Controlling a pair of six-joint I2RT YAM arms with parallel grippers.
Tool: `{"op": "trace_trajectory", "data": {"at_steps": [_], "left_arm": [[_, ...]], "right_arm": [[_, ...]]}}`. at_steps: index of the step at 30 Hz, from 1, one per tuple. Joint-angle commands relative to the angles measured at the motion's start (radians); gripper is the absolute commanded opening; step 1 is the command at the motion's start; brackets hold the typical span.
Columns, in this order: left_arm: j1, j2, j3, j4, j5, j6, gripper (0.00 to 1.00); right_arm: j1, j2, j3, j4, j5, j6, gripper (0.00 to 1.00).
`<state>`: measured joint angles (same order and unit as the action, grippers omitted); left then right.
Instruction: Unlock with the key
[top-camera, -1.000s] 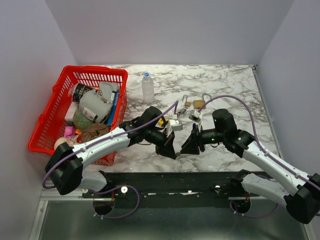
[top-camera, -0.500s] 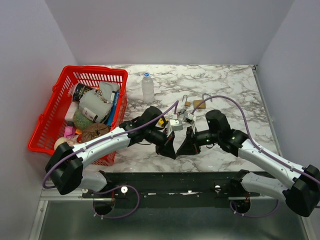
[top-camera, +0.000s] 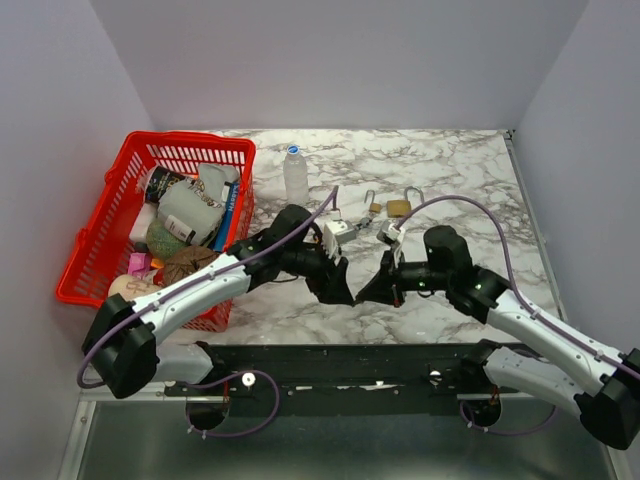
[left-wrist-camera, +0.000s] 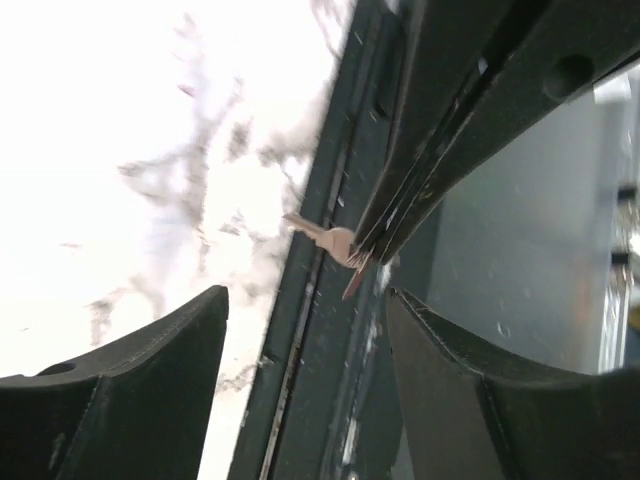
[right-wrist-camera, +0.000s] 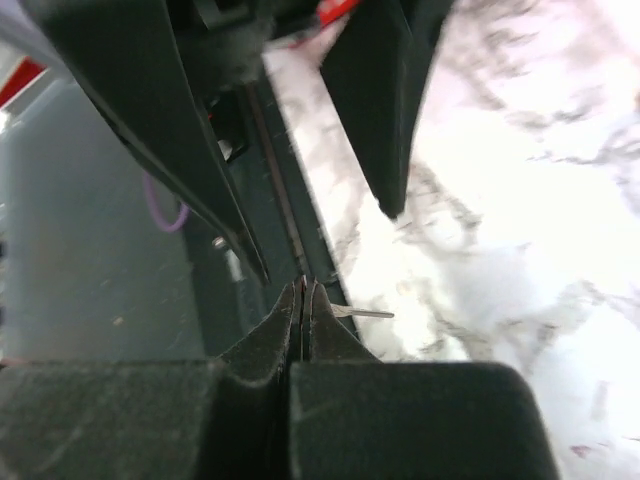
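A small silver key is pinched between the fingers of my right gripper, its blade sticking out sideways over the table's near edge. The right gripper is shut on it. Just left of it, my left gripper stands open, and its two dark fingers are spread wide below the key without touching it. A brass padlock lies on the marble further back, with a smaller padlock beside it.
A red basket full of several items stands at the left. A clear bottle stands upright behind the left arm. The black mounting rail runs along the table's near edge under both grippers.
The left gripper was shut on the key and has now opened and let go. The right gripper has closed on the key and holds it alone.
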<state>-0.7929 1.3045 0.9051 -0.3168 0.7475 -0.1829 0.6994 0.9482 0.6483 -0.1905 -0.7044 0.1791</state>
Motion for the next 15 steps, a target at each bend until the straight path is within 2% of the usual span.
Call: {"op": "trace_trajectory", "data": {"at_steps": [1,4,9,15], "left_arm": [[0.029,-0.094,0.0,0.114,-0.141,-0.189,0.74],[0.031,-0.12,0.026,0.124,-0.217,-0.288,0.74],[0.043,-0.113,0.058,0.091,-0.295,-0.591,0.74],[0.044,-0.073,0.029,0.114,-0.251,-0.824,0.74]], "right_arm": [[0.006,-0.074,-0.033,0.051,0.218,-0.042,0.01],[0.006,-0.101,-0.056,0.089,0.255,-0.061,0.01],[0.014,-0.152,-0.075,0.155,0.289,-0.082,0.01],[0.022,-0.253,-0.113,0.21,0.37,-0.151,0.01]]}}
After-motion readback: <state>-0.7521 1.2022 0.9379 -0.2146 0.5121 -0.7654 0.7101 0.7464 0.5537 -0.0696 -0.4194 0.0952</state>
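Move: The yellow lock, next for the open left hand, lies about 20 cm ahead of it, 5 cm to its left and 14 cm below. From there the black-and-silver lock is some 6 cm farther out and 9 cm right, the small padlock 10 cm farther and 12 cm right. From the right hand, already holding the key, the yellow lock is about 20 cm ahead, 7 cm left and 15 cm below. Open left hand rises about 6 cm, forward, leaving the key that the right carries some 4 cm forward. ##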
